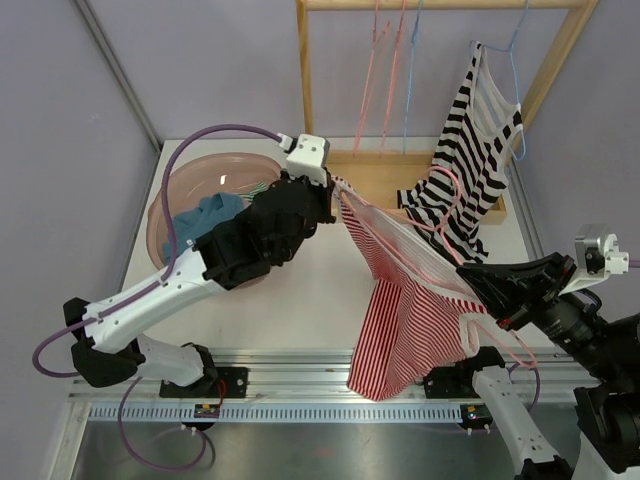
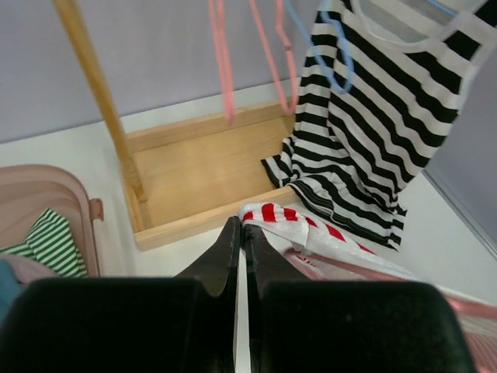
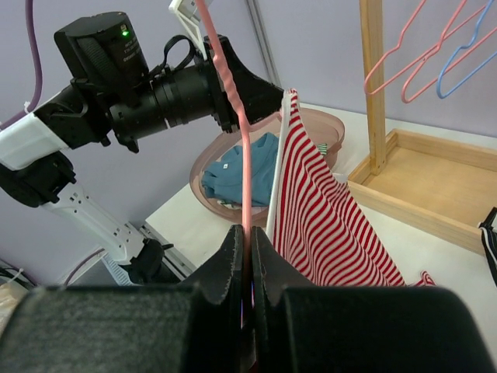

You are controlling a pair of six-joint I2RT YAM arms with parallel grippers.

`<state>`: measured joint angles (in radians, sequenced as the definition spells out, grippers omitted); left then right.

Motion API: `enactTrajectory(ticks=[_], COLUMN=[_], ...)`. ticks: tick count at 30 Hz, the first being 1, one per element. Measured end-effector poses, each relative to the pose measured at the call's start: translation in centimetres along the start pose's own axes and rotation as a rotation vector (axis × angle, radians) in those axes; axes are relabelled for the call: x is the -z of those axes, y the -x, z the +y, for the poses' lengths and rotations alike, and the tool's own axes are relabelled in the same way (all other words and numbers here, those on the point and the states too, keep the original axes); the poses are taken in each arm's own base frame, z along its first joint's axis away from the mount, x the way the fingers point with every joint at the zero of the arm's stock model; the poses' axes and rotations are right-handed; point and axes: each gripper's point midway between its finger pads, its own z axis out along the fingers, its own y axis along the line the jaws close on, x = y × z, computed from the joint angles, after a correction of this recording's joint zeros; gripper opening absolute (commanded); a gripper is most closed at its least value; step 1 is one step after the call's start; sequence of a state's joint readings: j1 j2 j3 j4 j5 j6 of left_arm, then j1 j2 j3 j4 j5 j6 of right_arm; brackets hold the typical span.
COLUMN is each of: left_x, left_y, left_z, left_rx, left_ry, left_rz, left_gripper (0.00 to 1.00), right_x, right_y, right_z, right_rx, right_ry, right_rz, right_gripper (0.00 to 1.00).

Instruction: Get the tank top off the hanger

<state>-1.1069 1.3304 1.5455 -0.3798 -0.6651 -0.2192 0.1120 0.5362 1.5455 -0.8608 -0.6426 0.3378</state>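
The red-and-white striped tank top (image 1: 400,320) hangs in the air between my two grippers, still draped over a pink hanger (image 3: 245,155). My left gripper (image 1: 333,190) is shut on the top's white shoulder strap (image 2: 311,225), with the strap edge pinched between the fingertips of that gripper (image 2: 242,225). My right gripper (image 1: 468,275) is shut on the hanger's pink bar, which runs up from the jaws of that gripper (image 3: 247,233). The top's body (image 3: 318,210) falls to the left of the bar, above the table's front edge.
A wooden rack (image 1: 310,60) stands at the back with empty pink and blue hangers (image 1: 375,70). A black-and-white striped top (image 1: 475,150) hangs on its right side. A pink basin (image 1: 165,200) with clothes sits at the far left.
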Motion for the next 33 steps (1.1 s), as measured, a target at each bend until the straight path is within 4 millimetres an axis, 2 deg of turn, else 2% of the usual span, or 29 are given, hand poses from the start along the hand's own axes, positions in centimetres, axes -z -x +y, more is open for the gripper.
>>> enactTrajectory(ticks=[7,11,15,18,23,25,27,29,33], left_x=[0.3,0.0,0.3,1.4,5.9,7.8,8.4,8.0,6.3], left_y=[0.6,0.2,-1.4,-3.0,-4.6,-5.2,-6.0,-7.1,-9.6], left_z=[4.8,5.6,3.9,1.3,-5.6,-7.4,-7.6,-6.6,-2.3], left_rx=[0.138,0.172,0.181,0.184,0.138,0.126,0.121,0.118,0.124], left_ry=[0.108,0.115,-0.024,-0.203,-0.575,-0.697,-0.729,-0.673,-0.407], left_rz=[-0.002,0.017,0.051,0.076,0.107,0.116,0.124,0.143,0.206], left_gripper=[0.0,0.0,0.0,0.0,0.0,0.0,0.0,0.0,0.0], right_x=[-0.3,-0.5,-0.7,-1.2,-3.1,-3.9,-4.6,-5.5,-6.0], right_y=[-1.0,-1.4,-1.6,-1.5,0.3,1.0,1.4,1.3,3.0], right_z=[0.1,0.1,-0.1,-0.6,-2.1,-3.0,-4.0,-5.6,-8.7], right_rx=[0.01,0.014,0.02,0.015,-0.025,-0.04,-0.057,-0.075,-0.065], right_ry=[0.041,0.064,0.095,0.118,0.135,0.153,0.159,0.113,-0.099], right_rz=[0.01,-0.007,-0.088,-0.173,-0.317,-0.398,-0.459,-0.475,-0.44], right_gripper=[0.0,0.0,0.0,0.0,0.0,0.0,0.0,0.0,0.0])
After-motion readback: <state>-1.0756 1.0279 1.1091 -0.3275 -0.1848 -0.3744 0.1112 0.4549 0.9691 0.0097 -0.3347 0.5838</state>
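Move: The left hand already pinches a shoulder of the red-striped tank top, whose body droops about 15 cm back, 12 cm right and 12 cm below it; the basin is some 14 cm ahead, 28 cm left and 37 cm down. From the right hand, which holds the pink hanger, that body is roughly 4 cm ahead, 6 cm left and 20 cm below, and the black-and-white tank top hangs about 38 cm ahead, 6 cm right, 18 cm lower. Leftward first, the left hand draws the pinched shoulder about 5 cm along, then sweeps back some 14 cm and right, turning clockwise, and finally sinks while swinging partly back left. The right hand keeps its grip on the hanger, nearly still at first, then swings it forward about 10 cm, rolling its left side up and tipping its fingers up. ##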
